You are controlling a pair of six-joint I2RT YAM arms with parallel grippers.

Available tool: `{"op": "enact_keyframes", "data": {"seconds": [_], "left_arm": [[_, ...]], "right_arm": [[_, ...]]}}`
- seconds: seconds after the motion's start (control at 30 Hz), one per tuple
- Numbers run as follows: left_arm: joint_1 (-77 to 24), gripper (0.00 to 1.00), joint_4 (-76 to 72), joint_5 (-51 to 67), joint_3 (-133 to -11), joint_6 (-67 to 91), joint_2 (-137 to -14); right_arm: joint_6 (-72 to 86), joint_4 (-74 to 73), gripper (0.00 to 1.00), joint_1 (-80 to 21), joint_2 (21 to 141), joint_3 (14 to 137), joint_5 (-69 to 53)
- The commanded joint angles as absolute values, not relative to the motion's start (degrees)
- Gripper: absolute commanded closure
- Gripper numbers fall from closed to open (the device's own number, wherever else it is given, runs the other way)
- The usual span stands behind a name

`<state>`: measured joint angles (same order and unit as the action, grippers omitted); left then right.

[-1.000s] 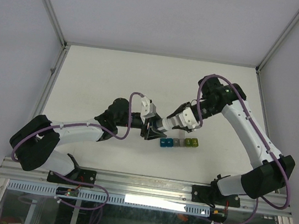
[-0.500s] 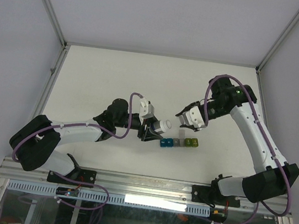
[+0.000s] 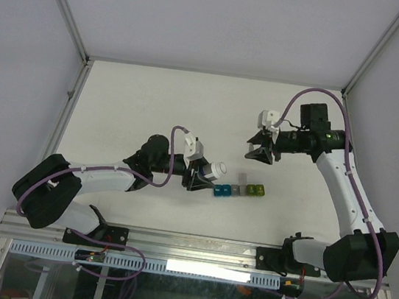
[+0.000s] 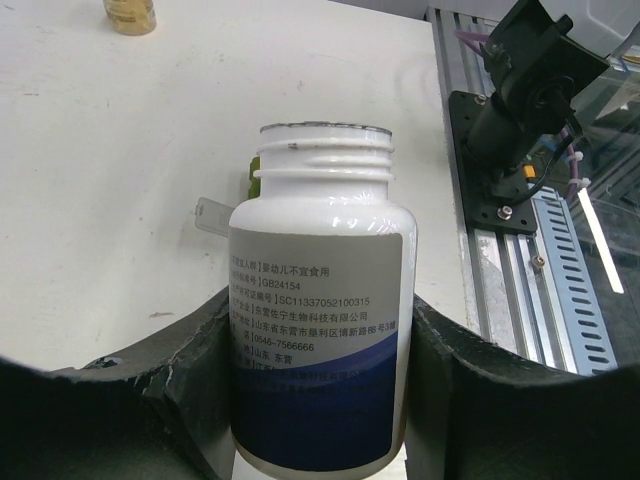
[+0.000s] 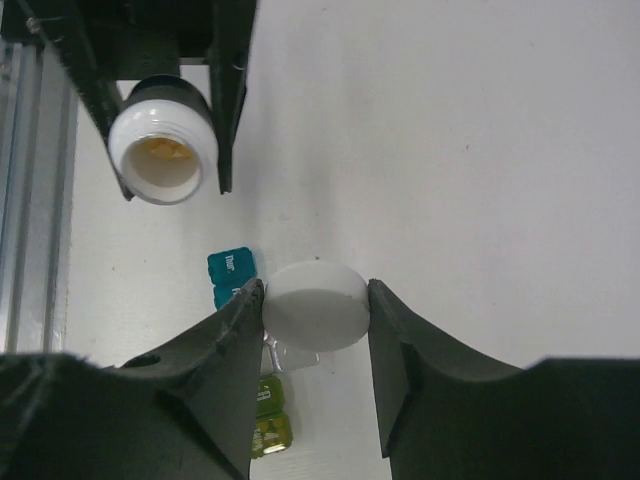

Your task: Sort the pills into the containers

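The containers (image 3: 239, 191), a strip of blue, teal, grey and green cubes, lie on the white table (image 3: 153, 106); the grey one's lid stands open. My left gripper (image 3: 202, 174) is shut on the white bottle with a dark label (image 4: 320, 300), held uncapped and tilted just left of the strip. Its open mouth (image 5: 163, 152) shows yellowish contents. My right gripper (image 3: 261, 151) is shut on the white cap (image 5: 316, 305), held in the air above and behind the strip (image 5: 232, 275). The green compartments (image 5: 268, 415) show below the cap.
A small amber bottle (image 4: 130, 12) stands on the table at the far edge of the left wrist view. The metal rail and the arm base mounts (image 3: 193, 249) run along the near edge. Grey walls enclose the table.
My right gripper has pulled away from the bottle, to the right, carrying the cap. The bottle in my left gripper is now uncapped and has shifted slightly.
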<state>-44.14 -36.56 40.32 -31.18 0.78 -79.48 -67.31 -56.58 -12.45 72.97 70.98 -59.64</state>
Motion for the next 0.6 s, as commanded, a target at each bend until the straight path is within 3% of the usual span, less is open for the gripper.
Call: {"op": "enact_keyframes", "data": {"seconds": [0.0, 0.27, 0.57], "left_arm": [[-43.63, 1.00, -43.65, 38.36, -29.88, 3.03, -75.91], [-43.66, 1.00, -50.01, 36.09, -26.45, 5.38, -73.30], [-43.66, 1.00, -54.99, 33.84, -23.51, 6.94, -72.71]], "right_arm": [[-40.07, -34.48, 0.90, -8.26, 72.27, 66.25, -62.61], [-27.07, -23.75, 0.82, -2.38, 79.02, 61.10, -55.81], [-26.52, -20.22, 0.79, -1.59, 86.10, 60.19, -35.61]]}}
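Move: The right gripper holds the white cap; the bare table it heads over lies roughly 13 cm ahead, 8 cm right and 23 cm below. From it, the open bottle is about 4 cm back, 9 cm left and 8 cm lower, and the pill organizer almost straight below, some 22 cm down. From the left gripper, which holds the bottle, the organizer is about 5 cm ahead, 11 cm right and 13 cm below; the cap is 5 cm ahead, 10 cm right and 9 cm higher. Carry the cap away from the bottle with the right gripper, about 10 cm forward and 6 cm right, sinking ever faster towards the bare table by some 10 cm. Meanwhile swing its fingers clockwise and tip them further down, keeping the cap pinched. Keep the left grip on the open bottle, raise it slightly and tilt the fingertips up a little. ##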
